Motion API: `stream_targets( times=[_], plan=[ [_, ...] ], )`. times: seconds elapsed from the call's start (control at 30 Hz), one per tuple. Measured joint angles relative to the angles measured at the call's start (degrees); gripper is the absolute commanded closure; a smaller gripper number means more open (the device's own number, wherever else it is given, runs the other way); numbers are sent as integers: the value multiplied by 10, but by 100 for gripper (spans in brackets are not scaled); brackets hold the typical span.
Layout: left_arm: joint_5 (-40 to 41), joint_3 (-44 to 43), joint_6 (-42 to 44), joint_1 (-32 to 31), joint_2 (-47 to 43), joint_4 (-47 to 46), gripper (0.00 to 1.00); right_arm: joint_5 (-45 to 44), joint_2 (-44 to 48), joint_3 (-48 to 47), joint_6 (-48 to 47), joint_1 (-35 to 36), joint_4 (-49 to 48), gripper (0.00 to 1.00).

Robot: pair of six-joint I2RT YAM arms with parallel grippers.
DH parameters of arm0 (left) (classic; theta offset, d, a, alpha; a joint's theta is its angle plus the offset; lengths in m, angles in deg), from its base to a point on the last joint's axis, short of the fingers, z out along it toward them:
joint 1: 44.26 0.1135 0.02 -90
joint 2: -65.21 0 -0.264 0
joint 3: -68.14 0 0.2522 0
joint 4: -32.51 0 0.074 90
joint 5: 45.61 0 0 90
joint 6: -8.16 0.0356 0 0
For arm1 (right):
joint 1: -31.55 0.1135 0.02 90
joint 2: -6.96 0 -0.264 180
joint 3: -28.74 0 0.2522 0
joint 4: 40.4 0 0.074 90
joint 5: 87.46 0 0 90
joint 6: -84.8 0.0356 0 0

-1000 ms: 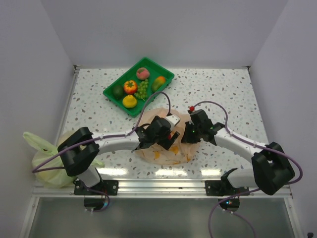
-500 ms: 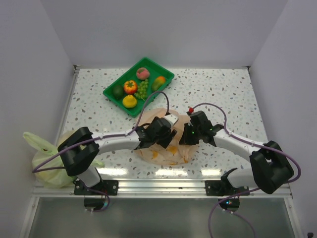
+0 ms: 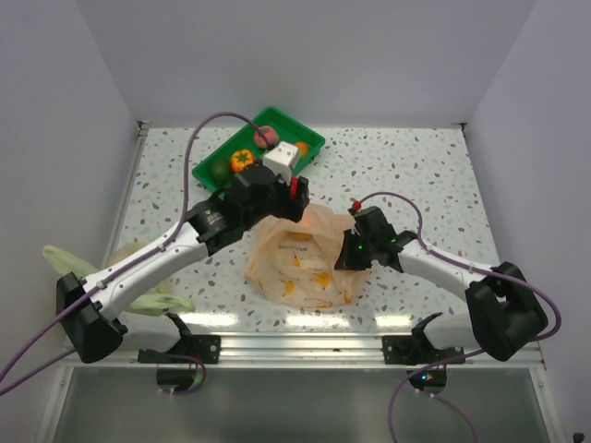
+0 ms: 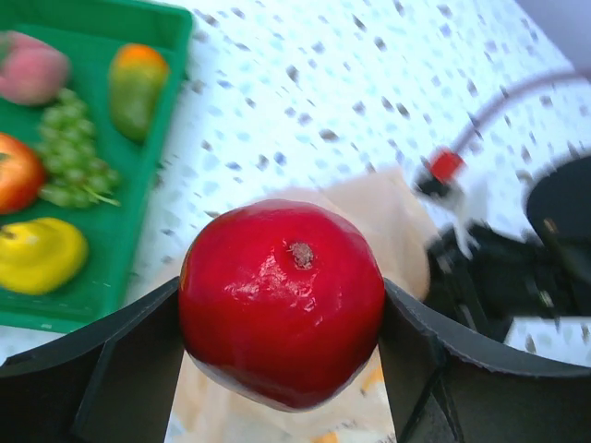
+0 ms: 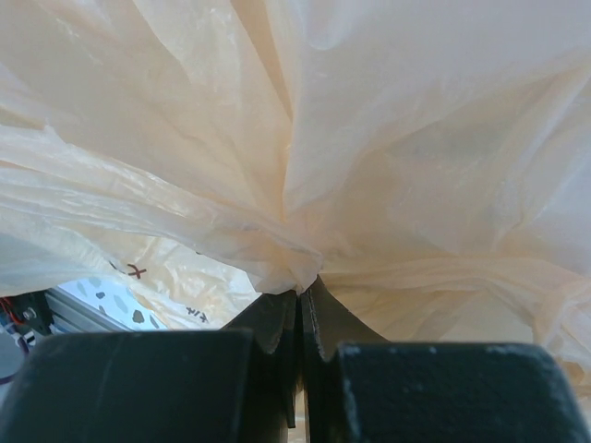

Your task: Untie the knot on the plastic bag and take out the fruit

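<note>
The pale orange plastic bag [image 3: 300,263] lies crumpled at the table's near middle. I cannot make out its knot. My left gripper [image 3: 296,191] hangs above the bag's far edge, next to the green tray [image 3: 201,172], shut on a glossy red fruit [image 4: 282,300] that fills the gap between its fingers [image 4: 125,365]. My right gripper [image 3: 345,255] is at the bag's right side, shut on a bunched fold of the film [image 5: 300,277]. In the tray lie a peach [image 4: 32,74], a mango-like piece [image 4: 134,78], green grapes [image 4: 74,157], an orange-red fruit [image 4: 17,173] and a yellow one [image 4: 37,254].
A yellow-green bag [image 3: 72,266] sits at the near left corner, partly under the left arm. White walls close in the speckled table [image 3: 416,175] on three sides. The left arm reaches diagonally over the left half of the table.
My left gripper closed on the red fruit inside the bag, then rose and swung back-left toward the tray with it. The right gripper kept its pinch on the bag.
</note>
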Motion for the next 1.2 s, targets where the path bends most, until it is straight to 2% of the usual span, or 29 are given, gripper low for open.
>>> stream_targets(
  times=[0.2, 0.4, 0.67, 0.9, 1.1, 1.2],
  plan=[
    [-7, -68, 2, 150, 16, 19, 70, 0, 1, -11, -6, 0, 13, 100],
    [-41, -148, 3, 261, 135, 19, 66, -6, 14, -17, -17, 0, 38, 100],
    [-55, -288, 0, 307, 361, 33, 65, -14, 33, -19, -28, 0, 62, 100],
    [-46, -375, 0, 324, 499, 54, 60, -14, 33, -19, -32, 0, 73, 100],
    [-8, -391, 0, 335, 527, 60, 36, -14, 33, -19, -35, 0, 73, 100],
    [7, -389, 0, 336, 524, 60, 18, -14, 33, -19, -36, 0, 73, 100]
  ],
)
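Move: The green tray that the held red fruit is going to has its middle about 32 cm ahead of the left hand, 13 cm to its left and 23 cm below. In it, at much that height, lie the persimmon some 30 cm ahead and 17 left, the lemon 22 ahead and 18 left, and the grapes 29 ahead and 12 left. From the right hand, still pinching the bag, the tray is about 35 cm ahead and 22 left. The left hand carries the red fruit some 30 cm forward and leftward, sinking low over the green tray. ##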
